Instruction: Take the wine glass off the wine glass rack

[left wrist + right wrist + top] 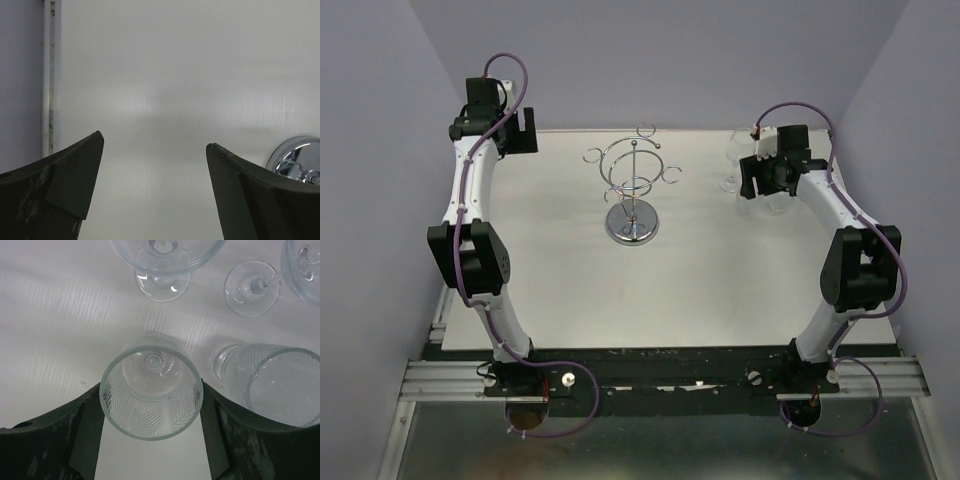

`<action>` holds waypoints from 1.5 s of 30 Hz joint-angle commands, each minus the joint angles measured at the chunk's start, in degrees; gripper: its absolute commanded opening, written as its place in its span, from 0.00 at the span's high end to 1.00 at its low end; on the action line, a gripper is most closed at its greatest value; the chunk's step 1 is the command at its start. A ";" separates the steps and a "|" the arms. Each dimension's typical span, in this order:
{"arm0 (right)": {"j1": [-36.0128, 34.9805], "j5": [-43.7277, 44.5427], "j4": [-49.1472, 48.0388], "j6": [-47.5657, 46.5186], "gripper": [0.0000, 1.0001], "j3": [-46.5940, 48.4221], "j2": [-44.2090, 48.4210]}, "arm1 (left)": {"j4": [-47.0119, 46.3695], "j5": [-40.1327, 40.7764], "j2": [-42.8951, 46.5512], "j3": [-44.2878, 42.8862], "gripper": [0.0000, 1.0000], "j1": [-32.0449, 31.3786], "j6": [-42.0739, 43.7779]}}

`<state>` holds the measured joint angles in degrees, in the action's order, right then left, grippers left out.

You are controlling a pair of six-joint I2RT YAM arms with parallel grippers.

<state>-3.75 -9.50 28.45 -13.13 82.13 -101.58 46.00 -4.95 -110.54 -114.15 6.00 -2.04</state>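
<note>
The wine glass rack (633,190) stands mid-table, a chrome rod on a round mirror base, and nothing hangs from its wire rings. Its base (296,159) shows at the right edge of the left wrist view. My right gripper (152,387) is at the back right of the table, shut on the bowl of an upright wine glass (152,405) with an etched leaf pattern, one finger touching each side. I cannot tell whether its foot rests on the table. My left gripper (155,140) hangs open over bare table at the back left.
Beside the held glass stands a second etched glass (272,385). Beyond it are a plain glass (167,260) and another glass's foot (250,287). In the top view these glasses (730,183) cluster around my right gripper (765,175).
</note>
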 commanded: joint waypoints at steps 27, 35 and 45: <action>-0.03 -1.31 -0.32 -1.20 0.67 7.34 -7.93 | 1.20 1.43 1.65 3.14 0.01 -9.78 3.54; -0.03 -0.52 -1.11 0.03 0.10 7.26 -6.26 | 1.29 1.78 1.47 1.91 0.01 -10.66 3.98; -0.03 -0.52 -0.41 0.03 0.00 6.12 -4.16 | 1.37 2.05 1.82 2.61 0.01 -10.66 3.98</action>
<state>-3.75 -9.32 28.12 -13.47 87.81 -108.73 46.48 -4.25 -110.59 -110.87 -4.51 1.30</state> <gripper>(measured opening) 0.997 0.988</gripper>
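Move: The right hand already grips the patterned wine glass by its bowl; the spot where it will stand is about 3 cm ahead and some 13 cm below the fingers. A wide-bowl glass is about 8 cm ahead and 4 cm left, a second patterned glass 2 cm ahead and 8 cm right, and a far glass 11 cm ahead and 8 cm right. From the empty left hand, the wine glass rack stands roughly 27 cm right and 10 cm back. Lower the right hand about 2 cm to set the held glass's foot on the table, slide the glass forward some 2.5 cm towards the wide-bowl glass, then open the fingers and stay around the bowl. Meanwhile swing the open left gripper about 9 cm right towards the rack, sinking slightly and turning a little clockwise, then hold there, touching nothing. ##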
